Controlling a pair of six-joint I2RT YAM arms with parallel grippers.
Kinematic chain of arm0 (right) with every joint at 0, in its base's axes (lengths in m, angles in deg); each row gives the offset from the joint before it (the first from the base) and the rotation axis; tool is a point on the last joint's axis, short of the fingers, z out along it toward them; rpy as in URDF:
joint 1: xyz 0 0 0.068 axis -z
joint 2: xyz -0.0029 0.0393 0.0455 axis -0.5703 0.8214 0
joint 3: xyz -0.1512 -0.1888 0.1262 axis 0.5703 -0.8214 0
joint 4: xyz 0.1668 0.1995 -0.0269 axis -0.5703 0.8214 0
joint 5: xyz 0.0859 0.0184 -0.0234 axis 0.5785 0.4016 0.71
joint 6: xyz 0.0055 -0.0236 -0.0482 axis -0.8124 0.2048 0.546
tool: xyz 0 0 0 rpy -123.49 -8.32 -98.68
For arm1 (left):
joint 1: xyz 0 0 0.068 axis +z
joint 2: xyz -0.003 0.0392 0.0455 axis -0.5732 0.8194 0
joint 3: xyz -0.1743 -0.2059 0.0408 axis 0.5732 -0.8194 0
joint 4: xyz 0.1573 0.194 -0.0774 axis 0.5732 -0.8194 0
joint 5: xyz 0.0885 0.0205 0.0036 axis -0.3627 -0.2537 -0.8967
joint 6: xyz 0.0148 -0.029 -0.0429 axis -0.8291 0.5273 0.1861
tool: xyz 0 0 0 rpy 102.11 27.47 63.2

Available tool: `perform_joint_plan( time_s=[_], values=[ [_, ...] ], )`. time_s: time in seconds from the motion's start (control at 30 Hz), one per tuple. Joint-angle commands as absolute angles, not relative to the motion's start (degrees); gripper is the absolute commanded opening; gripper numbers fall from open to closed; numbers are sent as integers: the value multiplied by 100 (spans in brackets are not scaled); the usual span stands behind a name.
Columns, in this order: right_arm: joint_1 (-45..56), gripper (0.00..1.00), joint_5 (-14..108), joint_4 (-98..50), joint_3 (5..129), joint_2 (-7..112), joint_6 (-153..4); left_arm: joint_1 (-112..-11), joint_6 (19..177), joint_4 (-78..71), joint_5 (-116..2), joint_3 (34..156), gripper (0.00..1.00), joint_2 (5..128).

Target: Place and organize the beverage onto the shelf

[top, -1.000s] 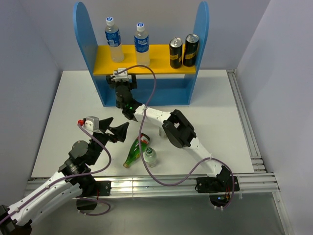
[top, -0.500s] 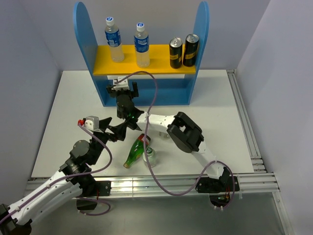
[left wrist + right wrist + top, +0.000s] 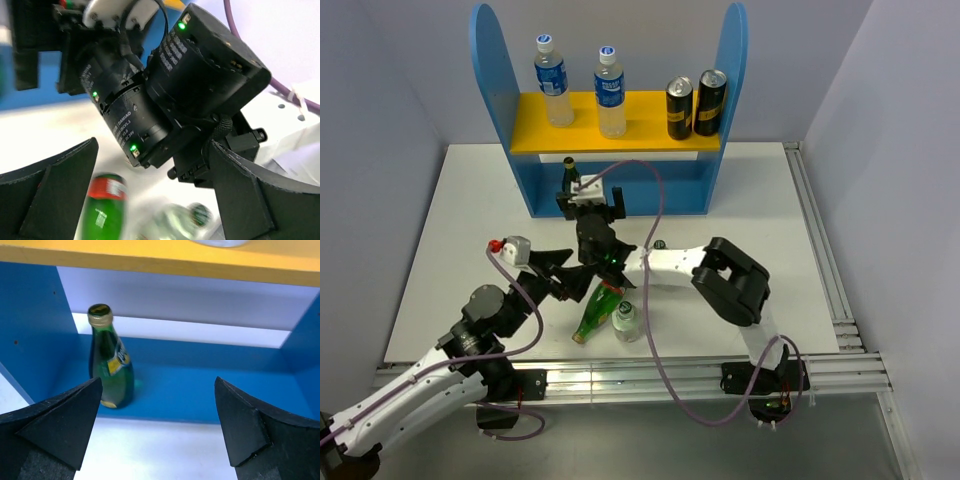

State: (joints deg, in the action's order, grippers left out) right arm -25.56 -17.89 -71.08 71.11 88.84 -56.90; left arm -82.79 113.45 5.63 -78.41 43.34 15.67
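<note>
The shelf (image 3: 620,195) holds two clear blue-label bottles (image 3: 551,82) (image 3: 610,92) on its yellow board (image 3: 640,135). One dark green bottle (image 3: 110,362) stands upright at the left of the blue base (image 3: 210,390); only its top (image 3: 569,164) shows from above. My right gripper (image 3: 157,385) (image 3: 590,200) is open and empty just in front of the shelf, clear of that bottle. A second green bottle (image 3: 597,310) (image 3: 102,210) lies on the table beside a short clear bottle (image 3: 626,320) (image 3: 175,222). My left gripper (image 3: 565,272) (image 3: 154,165) hovers open just above and left of them, close to the right arm's wrist.
Two black-and-gold cans (image 3: 679,108) (image 3: 709,102) stand at the right end of the yellow board. The right arm's wrist (image 3: 170,90) fills the space ahead of my left fingers. A purple cable (image 3: 650,215) loops over the table. A metal rail (image 3: 650,375) runs along the near edge.
My right gripper has backed away from the shelf toward the near side, uncovering the green bottle standing on the base. My left gripper has shifted right, nearer the lying bottles.
</note>
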Motion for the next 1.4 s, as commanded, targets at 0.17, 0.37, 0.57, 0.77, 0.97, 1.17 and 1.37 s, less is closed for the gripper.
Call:
perform_joint_plan(
  time_s=[0.17, 0.37, 0.57, 0.77, 0.97, 1.17, 1.37],
  values=[
    [-3369, 100, -2604, -7780, 5805, 6646, -5874, -8085, 12066, -2245, -9211, 6173, 90, 3012],
    [-3484, 100, -2614, -7026, 5241, 5354, -6208, -8112, 12180, -3619, -9299, 7439, 91, 3330],
    [-3458, 100, -2482, -6813, 4819, 4694, -5954, -8129, 11944, -3999, -8827, 8134, 92, 2786],
    [-3440, 100, -2499, -6359, 4590, 4097, -6093, -8130, 11855, -4796, -8561, 8918, 93, 2942],
    [-3449, 99, -2517, -4839, 4476, 3165, -7104, -8138, 12504, -5728, -8192, 8340, 91, 3812],
    [-3466, 99, -2649, -3713, 4142, 2120, -7737, -8437, 13050, -6012, -8316, 7777, 95, 4103],
    [-3457, 99, -2675, -3000, 3878, 1354, -8185, -8692, 13462, -5581, -8087, 7240, 95, 4357]
  ],
)
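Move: The lying green bottle is almost straight under the left hand, some 20 cm down. From the left hand the near clear bottle stands about 3 cm back and 8 cm right, the far clear bottle about 12 cm ahead and 15 cm right, both some 13 cm lower. From the right hand the far clear bottle is roughly 8 cm back, 14 cm right, 10 cm lower; the shelved green bottle is 12 cm ahead, 8 cm left, 7 cm lower. The left gripper, caught against the right arm's wrist, is dragged right and back about 5 cm, comes free, swings back left and up over the lying green bottle, then drops some 20 cm towards it, tipping about 45 degrees down, fingers open. The open right hand withdraws right, back and up from the shelf, rolling its left side up. ##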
